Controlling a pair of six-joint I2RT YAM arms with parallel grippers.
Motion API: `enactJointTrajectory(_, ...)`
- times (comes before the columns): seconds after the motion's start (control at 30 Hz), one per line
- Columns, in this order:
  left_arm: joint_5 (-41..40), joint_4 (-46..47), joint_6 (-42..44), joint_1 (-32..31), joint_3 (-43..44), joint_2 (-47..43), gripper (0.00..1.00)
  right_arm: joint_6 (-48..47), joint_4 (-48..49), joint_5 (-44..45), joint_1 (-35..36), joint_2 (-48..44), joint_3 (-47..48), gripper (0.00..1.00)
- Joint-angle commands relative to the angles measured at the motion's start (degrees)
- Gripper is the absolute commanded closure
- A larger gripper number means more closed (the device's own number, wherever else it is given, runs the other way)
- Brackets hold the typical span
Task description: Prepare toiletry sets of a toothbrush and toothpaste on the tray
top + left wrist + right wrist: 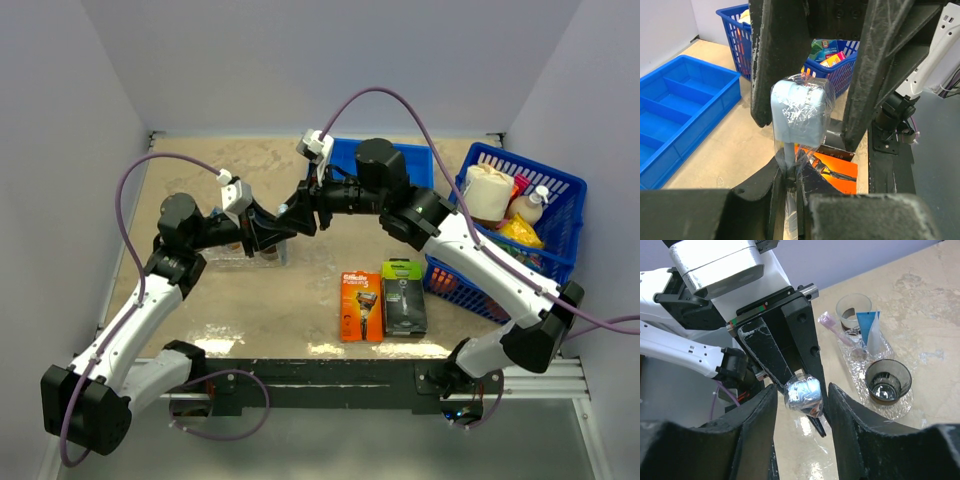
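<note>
A toothbrush [799,114] in clear wrap, with a pale blue head, sticks up from my left gripper [790,195], which is shut on its handle. My right gripper [801,388] straddles the wrapped head [802,394], its jaws open with a gap on each side. In the top view the two grippers meet above the table's left middle [290,218]. On the clear tray [860,367] stand two tinted cups [853,307] [888,381], with a pale blue toothpaste [870,327] and another toothbrush [830,323] between them.
An orange razor pack [360,305] and a black-green one [403,297] lie near the front. The solid blue bin [412,158] sits at the back. A blue lattice basket [540,235] full of items stands at the right.
</note>
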Motion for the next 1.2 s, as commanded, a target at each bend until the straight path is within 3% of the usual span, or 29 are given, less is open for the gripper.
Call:
enactJointTrajectory(0.0, 1.11, 1.23, 1.31, -0.48, 2.31, 0.13, 1.00, -0.89, 2.28, -1.92, 0.35, -0.91, 1.56, 0.57)
enactJointTrajectory(0.4, -0.12, 1.23, 1.13, -0.48, 2.22, -0.04, 1.00, -0.98, 2.28, -2.02, 0.35, -0.82, 1.21, 0.87)
enactJointTrajectory(0.47, -1.34, 0.89, 1.31, -0.48, 2.22, -0.31, 0.81, -0.89, 2.55, -1.67, 0.35, -1.00, 0.86, 0.89)
enactJointTrajectory(0.5, -1.87, 0.71, 1.39, -0.48, 2.31, -0.39, 0.61, -0.89, 2.64, -0.79, 0.35, -1.43, 0.68, 0.90)
enactJointTrajectory(0.6, -5.12, -1.40, 2.79, -0.48, 2.83, -1.10, 0.30, -0.80, 4.39, 2.37, 0.35, -2.93, -0.98, 0.94)
enactJointTrajectory(0.7, -7.32, -2.89, 4.29, -0.48, 3.19, -2.24, 0.17, -0.45, 6.76, 7.90, 0.35, -6.96, -3.97, 0.94)
enactJointTrajectory(1.0, -12.68, -5.71, 8.25, 1.53, 3.45, -7.60, 0.10, -2.47, 12.21, 24.18, 0.35, -17.96, -11.79, 0.94)
enactJointTrajectory(1.1, -18.47, -4.83, 7.47, 4.34, 2.14, -9.36, 0.10, -2.91, 13.88, 26.10, 0.53, -19.54, -14.51, 0.94)
enactJointTrajectory(1.17, -26.98, -4.66, 6.76, 5.67, 1.00, -10.76, 0.09, -2.91, 16.24, 26.37, 1.31, -20.07, -17.24, 0.95)
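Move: The wrapped toothbrush stands upright in the left fingers, its capped head about 7 cm above that hand's point. The same head lies right at the right hand's point, between its half-open fingers. From the right hand the nearer cup is some 12 cm ahead, 9 cm left and 23 cm below. The clear tray's middle is about 11 cm ahead, 17 cm left; the orange razor box is some 17 cm right and 2 cm back, both near 28 cm down. The toothbrush's capped head is pinched as the right fingers close on it, the left hand keeping its hold below. Once they have shut, the left fingers open wide and let go. The right hand then carries the toothbrush about 8 cm right and nearly as far up, swinging some 20 degrees clockwise, while the left hand backs off left and up, turning counter-clockwise. ##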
